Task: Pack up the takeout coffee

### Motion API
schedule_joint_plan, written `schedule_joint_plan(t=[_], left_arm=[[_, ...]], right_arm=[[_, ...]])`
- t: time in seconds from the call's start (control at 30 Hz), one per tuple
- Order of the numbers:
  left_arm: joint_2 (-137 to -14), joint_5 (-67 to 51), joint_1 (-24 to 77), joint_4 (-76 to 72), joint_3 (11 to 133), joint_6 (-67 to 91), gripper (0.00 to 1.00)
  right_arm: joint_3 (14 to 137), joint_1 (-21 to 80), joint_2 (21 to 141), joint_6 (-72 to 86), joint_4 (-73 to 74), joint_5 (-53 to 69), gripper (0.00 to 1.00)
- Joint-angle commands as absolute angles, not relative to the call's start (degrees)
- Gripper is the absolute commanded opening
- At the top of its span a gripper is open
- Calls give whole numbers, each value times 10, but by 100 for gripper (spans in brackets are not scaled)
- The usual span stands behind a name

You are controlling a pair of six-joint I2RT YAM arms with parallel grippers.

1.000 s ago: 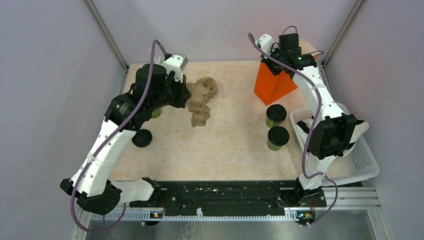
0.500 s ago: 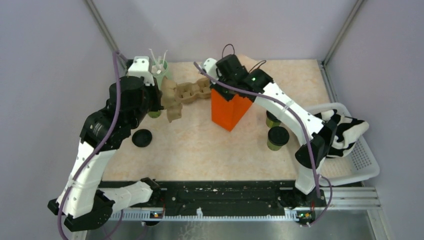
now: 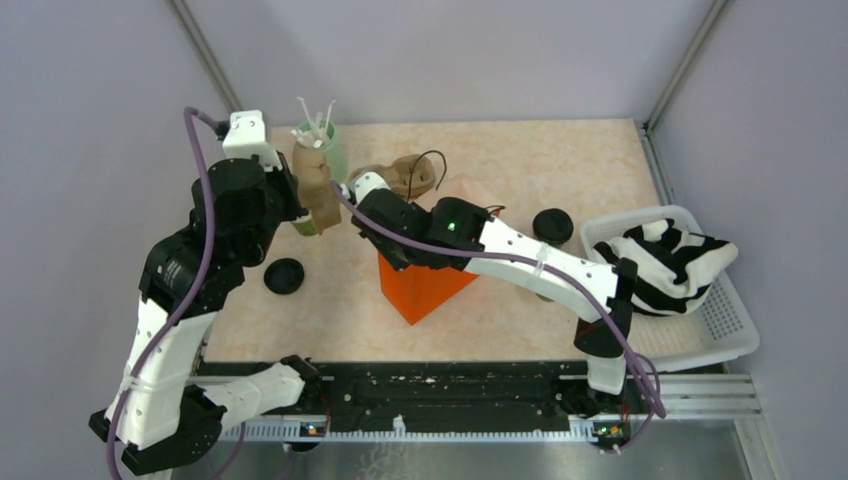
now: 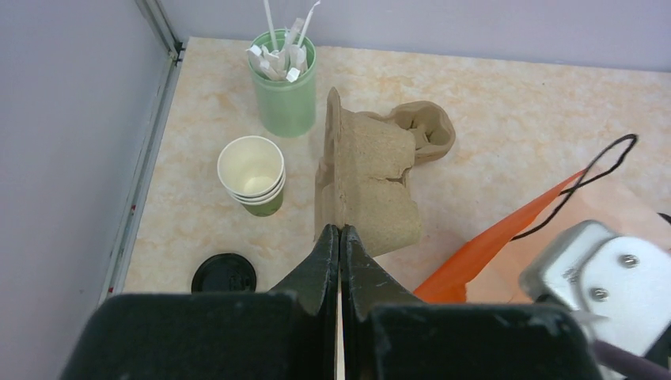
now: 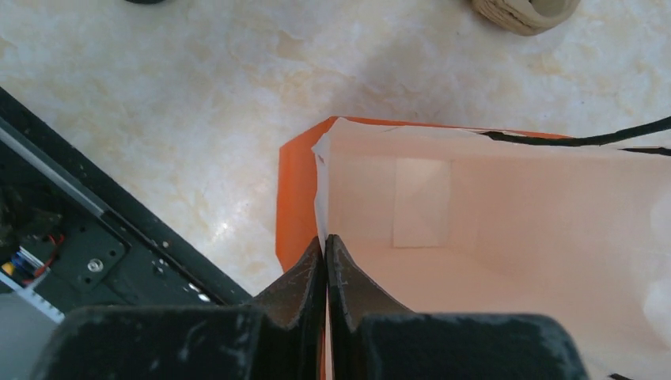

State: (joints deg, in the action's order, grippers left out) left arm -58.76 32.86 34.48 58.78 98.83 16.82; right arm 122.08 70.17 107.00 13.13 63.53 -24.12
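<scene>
Two takeout coffees [image 3: 552,224], olive cups with black lids, stand right of centre beside my right arm. My right gripper [image 5: 326,239] is shut on the rim of an orange paper bag [image 5: 299,198], whose mouth shows a pale, empty inside. The orange bag [image 3: 420,285] stands at mid-table. My left gripper [image 4: 340,231] is shut on the edge of a brown cardboard cup carrier [image 4: 368,186], held on edge above the back left. From above, the carrier [image 3: 318,190] hangs beside the stick cup.
At back left stand a pale-green cup of white sticks [image 4: 285,95] and a lidless stack of paper cups [image 4: 253,174]. A loose black lid [image 3: 284,275] lies nearer. A white basket [image 3: 725,335] holding a striped cloth [image 3: 675,255] sits at the right edge.
My right arm has swept the orange bag from the back right corner to mid-table. My left arm has swung the carrier back and left, turning it on edge.
</scene>
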Motion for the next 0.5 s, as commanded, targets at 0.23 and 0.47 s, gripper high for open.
schedule_joint_plan(t=[0.23,0.47], left_arm=[[-594,315,346,563,1042,173,0],[-640,251,346,548,1179,201,0]], right_arm=[[1292,715,1059,237,604,-257,42],[1221,715,968,171,465,-190,66]])
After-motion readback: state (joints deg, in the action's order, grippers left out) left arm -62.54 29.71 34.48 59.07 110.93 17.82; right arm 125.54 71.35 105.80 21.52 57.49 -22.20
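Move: The takeout bag stands upright, its left rim pinched by the right hand. Its middle is about 6 cm ahead of that hand, 8 cm right and 14 cm down; a cup carrier on the table lies some 27 cm ahead and 2 cm left. From the left hand, which holds another carrier, the bag's middle is roughly 3 cm ahead, 17 cm right and 29 cm down. The cup stack is some 16 cm ahead and 13 cm left of it. The bag's rim comes free as the right fingers open from shut to over halfway; that hand dips barely a centimetre, then climbs about 5 cm, drifting some 3 cm left and rolling its left side up about 15 degrees. The carrier stays pinched in the shut left fingers and is lifted about 5 cm, mostly late, its hand tipping up slightly. ##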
